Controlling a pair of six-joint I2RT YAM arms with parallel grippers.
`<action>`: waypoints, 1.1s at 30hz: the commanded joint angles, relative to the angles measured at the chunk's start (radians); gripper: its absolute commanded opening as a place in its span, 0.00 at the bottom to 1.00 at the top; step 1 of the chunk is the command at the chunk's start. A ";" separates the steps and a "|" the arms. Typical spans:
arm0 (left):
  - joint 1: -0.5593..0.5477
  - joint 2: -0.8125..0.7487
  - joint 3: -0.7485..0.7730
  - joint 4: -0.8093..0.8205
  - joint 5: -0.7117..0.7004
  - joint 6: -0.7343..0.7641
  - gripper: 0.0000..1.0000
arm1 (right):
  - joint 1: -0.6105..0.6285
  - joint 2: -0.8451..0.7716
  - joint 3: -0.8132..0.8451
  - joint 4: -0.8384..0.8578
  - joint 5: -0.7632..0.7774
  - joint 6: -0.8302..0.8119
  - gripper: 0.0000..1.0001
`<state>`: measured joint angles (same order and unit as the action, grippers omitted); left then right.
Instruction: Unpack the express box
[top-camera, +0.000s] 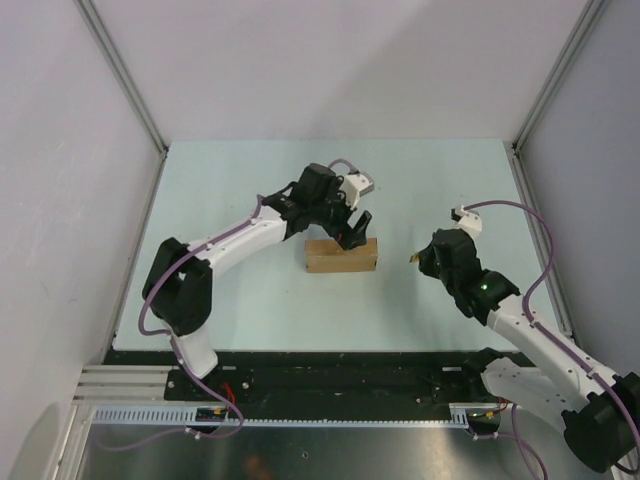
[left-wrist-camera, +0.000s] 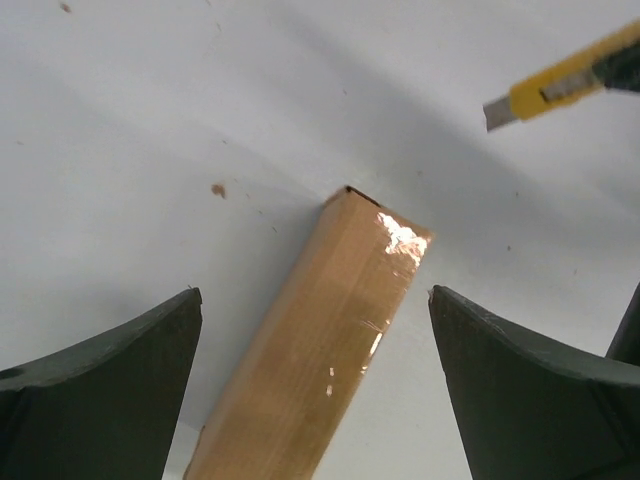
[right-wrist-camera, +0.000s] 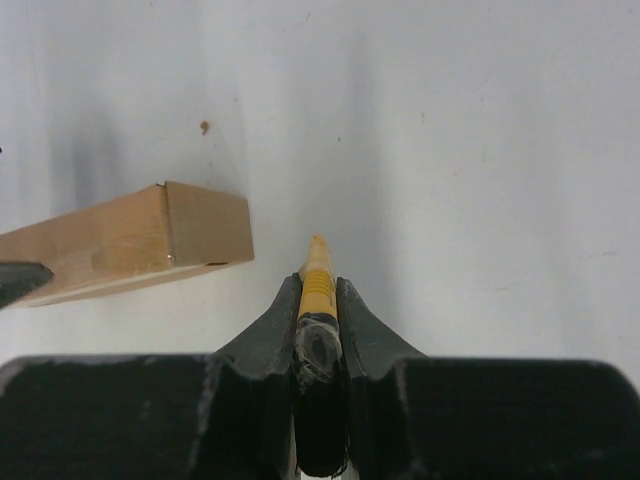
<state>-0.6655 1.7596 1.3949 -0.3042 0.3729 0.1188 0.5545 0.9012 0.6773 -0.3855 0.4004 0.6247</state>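
The express box (top-camera: 341, 256), plain brown cardboard sealed with shiny clear tape, lies flat mid-table. My left gripper (top-camera: 350, 232) hovers over its far edge. In the left wrist view the express box (left-wrist-camera: 330, 340) runs between the wide-open left gripper (left-wrist-camera: 313, 291), apart from both fingers (left-wrist-camera: 100, 390). To the box's right, my right gripper (top-camera: 425, 258) is shut on a slim yellow-and-black utility knife (right-wrist-camera: 317, 275) that points toward the box's end (right-wrist-camera: 205, 225). The knife's tip (left-wrist-camera: 545, 92) shows in the upper right of the left wrist view.
The pale green table top (top-camera: 250, 300) is bounded by white walls and metal corner posts (top-camera: 125, 80). A small brown speck (left-wrist-camera: 218, 189) lies on the surface beyond the box. The arm bases stand along the near edge.
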 joint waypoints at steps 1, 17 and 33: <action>-0.031 0.026 0.013 -0.128 -0.014 0.206 1.00 | -0.050 0.016 -0.007 0.037 -0.095 -0.040 0.00; -0.066 0.147 0.121 -0.168 -0.075 0.239 0.89 | -0.114 0.074 -0.007 0.146 -0.238 -0.068 0.00; -0.109 0.060 -0.060 -0.044 -0.261 0.148 0.57 | -0.126 0.143 -0.007 0.359 -0.334 -0.030 0.00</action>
<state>-0.7643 1.8809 1.3907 -0.3840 0.1768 0.2707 0.4397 1.0218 0.6682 -0.1486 0.1146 0.5728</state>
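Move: From the left gripper, the express box's middle lies about 3 cm back, 4 cm left and 9 cm below; its right end is roughly 4 cm right and 3 cm back. The knife tip, held by the right gripper, is some 13 cm right of the left gripper, 4 cm back and about 4 cm lower. From the right gripper, the box's middle is about 18 cm left, 5 cm ahead and 9 cm below. Bring the open left gripper down about 7 cm over the right half of the box, easing slightly back and steepening the fingers some 15 degrees, then close them to pinch the box by its two long sides. Meanwhile keep the knife gripped in the right hand and, after a small dip, move it forward and left about 3 cm each, towards the box's right end. ##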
